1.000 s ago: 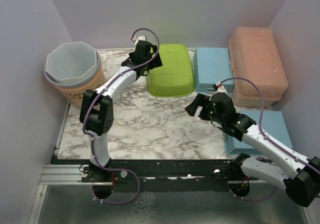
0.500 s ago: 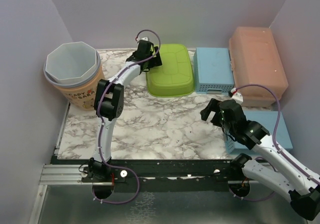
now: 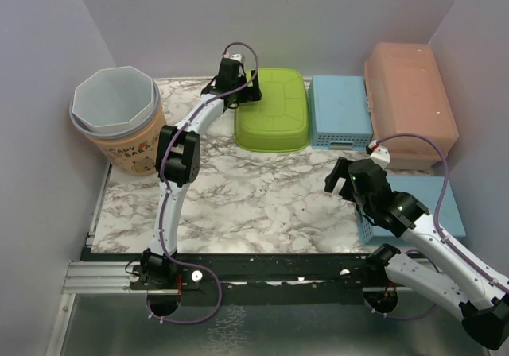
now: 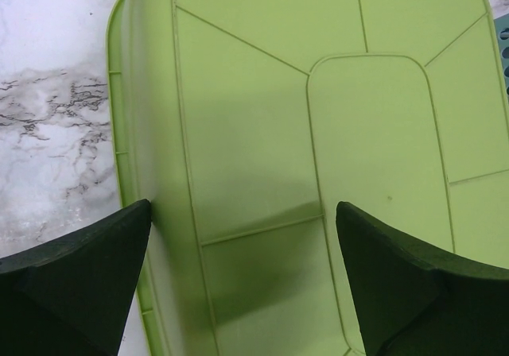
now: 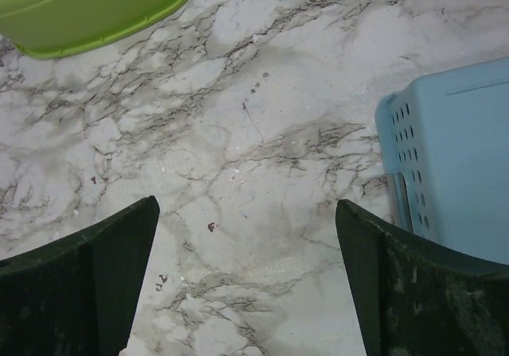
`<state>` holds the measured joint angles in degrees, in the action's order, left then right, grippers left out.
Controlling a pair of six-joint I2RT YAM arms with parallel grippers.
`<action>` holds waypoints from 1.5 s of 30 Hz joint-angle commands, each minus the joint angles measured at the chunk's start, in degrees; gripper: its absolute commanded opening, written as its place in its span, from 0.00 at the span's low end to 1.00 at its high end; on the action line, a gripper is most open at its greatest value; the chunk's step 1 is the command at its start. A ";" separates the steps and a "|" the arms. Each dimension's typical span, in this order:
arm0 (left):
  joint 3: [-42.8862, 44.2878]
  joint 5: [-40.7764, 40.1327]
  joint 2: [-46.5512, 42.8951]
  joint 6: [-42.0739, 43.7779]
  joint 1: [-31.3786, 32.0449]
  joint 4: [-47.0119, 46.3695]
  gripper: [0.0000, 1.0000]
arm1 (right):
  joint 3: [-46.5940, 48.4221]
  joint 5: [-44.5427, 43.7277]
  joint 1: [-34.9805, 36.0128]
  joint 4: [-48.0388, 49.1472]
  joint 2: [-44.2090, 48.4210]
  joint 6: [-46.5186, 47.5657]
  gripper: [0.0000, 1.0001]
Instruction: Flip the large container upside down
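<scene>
The large green container (image 3: 273, 111) lies bottom up at the back middle of the marble table, its ribbed base facing the camera. My left gripper (image 3: 246, 94) stands open over its left side. In the left wrist view the base of the green container (image 4: 318, 133) fills the frame, and the left gripper (image 4: 242, 205) straddles its near left part, pressing against it. My right gripper (image 3: 340, 179) stands open over bare marble at the right. In the right wrist view, nothing lies between the fingers of the right gripper (image 5: 246, 201), and a corner of the green container (image 5: 87, 6) shows at the top left.
A paper tub with a white liner (image 3: 115, 110) stands at the back left. A light blue basket (image 3: 340, 110) sits right of the green container, and a pink bin (image 3: 409, 102) stands in the back right corner. Another blue basket (image 3: 433, 205) (image 5: 453, 157) lies under the right arm.
The right arm has drawn back to the right and toward the near edge, jaws open. The left arm has stretched further back, its gripper shifting slightly along the green container's left edge.
</scene>
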<state>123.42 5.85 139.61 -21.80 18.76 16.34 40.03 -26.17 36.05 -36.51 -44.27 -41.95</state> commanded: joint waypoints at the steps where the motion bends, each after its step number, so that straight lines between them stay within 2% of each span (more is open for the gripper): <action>1: -0.05 3.98 -0.06 -0.96 0.35 1.28 0.99 | 0.71 -0.33 0.26 0.68 -1.22 -0.21 0.97; 11: -2.10 1.03 -14.49 1.10 -0.13 3.10 0.99 | 2.94 7.33 0.23 9.36 -9.43 2.58 0.97; 17: -13.97 -3.82 -30.96 4.78 -0.12 4.40 0.99 | 5.79 13.46 0.16 13.74 -15.74 3.27 0.97; 20: -22.37 -8.16 -40.20 4.87 -0.13 4.44 0.99 | 7.33 16.64 0.18 15.68 -18.64 3.56 0.97; 22: -28.29 -14.97 -46.96 3.04 -0.18 4.34 0.99 | 8.35 18.34 0.17 16.55 -20.67 3.67 0.97; 24: -32.59 -18.21 -53.02 2.41 -0.35 4.44 0.99 | 9.60 19.63 0.16 16.89 -22.65 3.64 0.97; 27: -36.77 -22.23 -61.47 0.82 -0.49 4.62 0.99 | 11.21 21.06 0.16 16.60 -25.00 3.42 0.97; 30: -38.10 -29.98 -67.50 -2.63 -0.56 7.49 0.99 | 11.39 21.92 0.17 17.20 -26.17 2.87 0.97; 36: -36.02 -44.24 -71.99 -4.42 -0.66 19.23 0.99 | 11.20 23.41 0.17 18.05 -26.92 2.69 0.97; 39: -36.90 -51.31 -74.29 -4.62 -0.94 20.76 0.99 | 11.01 23.89 0.16 18.29 -26.43 3.82 0.97; 42: -35.95 -53.48 -75.66 -2.39 -1.77 21.23 0.99 | 11.07 22.97 0.16 17.88 -26.23 5.02 0.97; 45: -31.72 -53.08 -73.07 0.43 -3.52 24.84 0.99 | 11.72 21.47 0.17 16.51 -26.30 5.53 0.97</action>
<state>86.96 -41.69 65.04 -24.69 17.23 35.40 50.22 -3.97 36.05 -19.38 -70.81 -38.20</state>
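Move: The green container, already upside down, has its middle about 6 cm back, 6 cm right and 6 cm below the left hand; the bin stands some 37 cm left and 13 cm back of that hand, at roughly its height. From the right hand the green container's middle lies about 21 cm ahead, 20 cm left and 11 cm lower, with the far blue basket some 21 cm straight ahead and the near one 24 cm right and 8 cm back. Left hand, open, lifts away from the green container 30 cm up, back and left; right hand shifts 12 cm left. ##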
